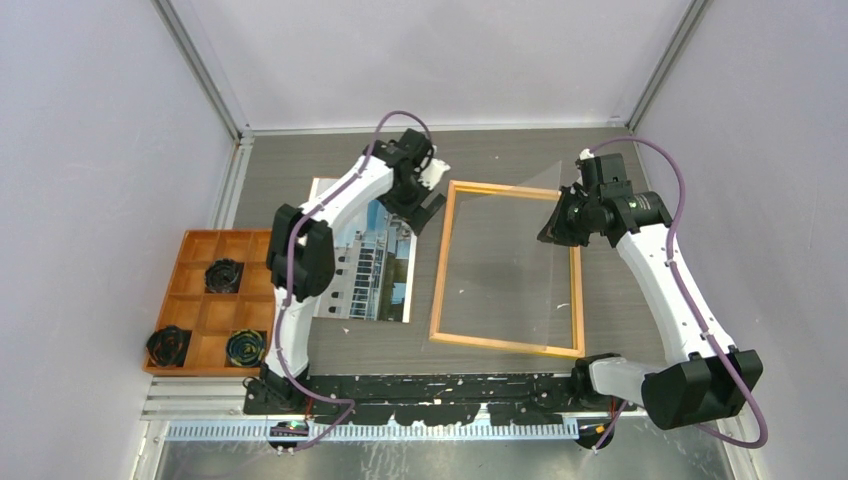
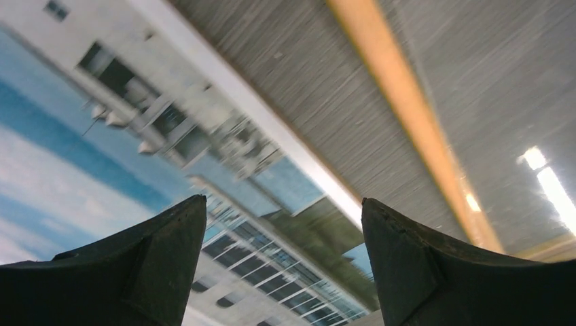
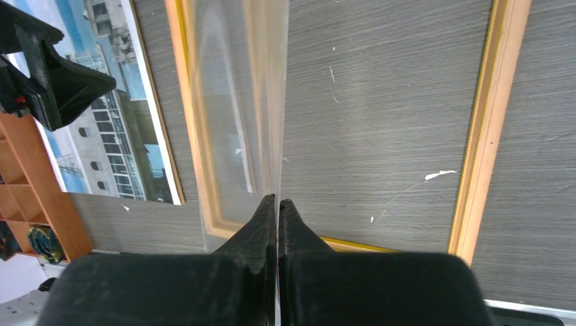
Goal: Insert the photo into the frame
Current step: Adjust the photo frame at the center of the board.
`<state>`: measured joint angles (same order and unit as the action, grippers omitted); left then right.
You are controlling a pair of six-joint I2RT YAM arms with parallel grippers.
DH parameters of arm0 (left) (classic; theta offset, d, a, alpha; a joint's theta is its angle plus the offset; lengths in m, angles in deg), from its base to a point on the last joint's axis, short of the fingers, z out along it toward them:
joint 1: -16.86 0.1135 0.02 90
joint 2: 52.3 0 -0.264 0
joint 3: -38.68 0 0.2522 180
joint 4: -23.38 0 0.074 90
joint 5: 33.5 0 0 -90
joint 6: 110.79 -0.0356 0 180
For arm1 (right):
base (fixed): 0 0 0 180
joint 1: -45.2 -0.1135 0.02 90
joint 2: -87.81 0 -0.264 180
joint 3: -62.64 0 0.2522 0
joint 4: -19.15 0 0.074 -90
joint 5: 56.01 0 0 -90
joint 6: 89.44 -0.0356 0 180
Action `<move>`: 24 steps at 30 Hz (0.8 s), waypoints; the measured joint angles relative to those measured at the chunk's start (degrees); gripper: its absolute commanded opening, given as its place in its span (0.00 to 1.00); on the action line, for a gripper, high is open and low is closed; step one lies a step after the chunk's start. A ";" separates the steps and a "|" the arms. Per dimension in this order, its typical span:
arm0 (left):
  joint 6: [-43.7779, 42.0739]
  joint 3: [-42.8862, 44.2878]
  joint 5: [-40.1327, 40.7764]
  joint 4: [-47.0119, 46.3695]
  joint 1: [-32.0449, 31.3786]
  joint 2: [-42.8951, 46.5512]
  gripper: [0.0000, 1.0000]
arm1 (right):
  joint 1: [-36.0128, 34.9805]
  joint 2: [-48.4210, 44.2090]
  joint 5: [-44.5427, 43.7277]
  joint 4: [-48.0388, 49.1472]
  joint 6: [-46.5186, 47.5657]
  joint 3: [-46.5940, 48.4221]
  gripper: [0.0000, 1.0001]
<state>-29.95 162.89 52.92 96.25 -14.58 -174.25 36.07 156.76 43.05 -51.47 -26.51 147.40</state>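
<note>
The photo point(image 1: 375, 265) lies picture side up on the table, left of the frame point(image 1: 441, 270). The frame is a wood-coloured rectangle lying flat with bare table inside it. My left gripper point(image 1: 425, 205) hangs open over the photo's far right edge, close to the frame's far left corner. In the left wrist view the photo point(image 2: 102, 156) fills the space under the left gripper point(image 2: 284, 204), and nothing sits between its fingers. My right gripper point(image 3: 278, 200) is shut on the edge of the clear pane point(image 3: 238, 102). The clear pane point(image 1: 510, 250) is held tilted above the frame point(image 3: 486, 129).
An orange compartment tray point(image 1: 195, 315) stands at the left with three dark rolls point(image 1: 224, 275) in it. A black bar point(image 1: 430, 385) runs between the arm bases at the near edge. Grey walls and metal rails close in the table.
</note>
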 measured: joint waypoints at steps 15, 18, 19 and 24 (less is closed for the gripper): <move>6.67 14.62 -5.81 2.40 -4.94 -14.58 0.57 | 1.01 0.44 -2.80 -2.36 2.12 -0.02 0.01; 7.52 15.28 -7.39 2.73 -5.05 -16.09 0.51 | 1.11 0.42 -2.80 -2.32 2.27 -0.22 0.01; 7.61 15.28 -7.72 2.91 -5.09 -16.35 0.50 | 1.11 0.42 -2.78 -2.29 2.29 -0.42 0.01; 7.67 15.37 -9.33 3.48 -5.53 -17.00 0.47 | 1.36 0.39 -2.40 -1.66 2.21 -2.56 0.01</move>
<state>-22.28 178.26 43.59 99.72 -20.11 -191.25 37.43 157.15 40.65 -53.13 -24.30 144.85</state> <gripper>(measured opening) 0.480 0.020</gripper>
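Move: From the left gripper, the near stretch of the frame's left bar lies about 10 cm to the right, 2 cm back and 8 cm down; the left edge of the clear sheet sits about 2 cm farther right, just inside that bar. The photo's middle is some 14 cm left, 3 cm back. From the right gripper, already pinching the sheet, the frame's middle is about 6 cm ahead, 3 cm left and 19 cm below, its right bar 5 cm ahead and 13 cm right. Bring the left gripper about 8 cm to the right and some 6 cm down off the photo's right edge to the frame's left bar, easing up as it nears, tilting the wrist about 10 degrees and closing the wide-open fingers to roughly half. Keep the right gripper shut on the clear sheet and let it sink a couple of centimetres while drifting slightly right. ##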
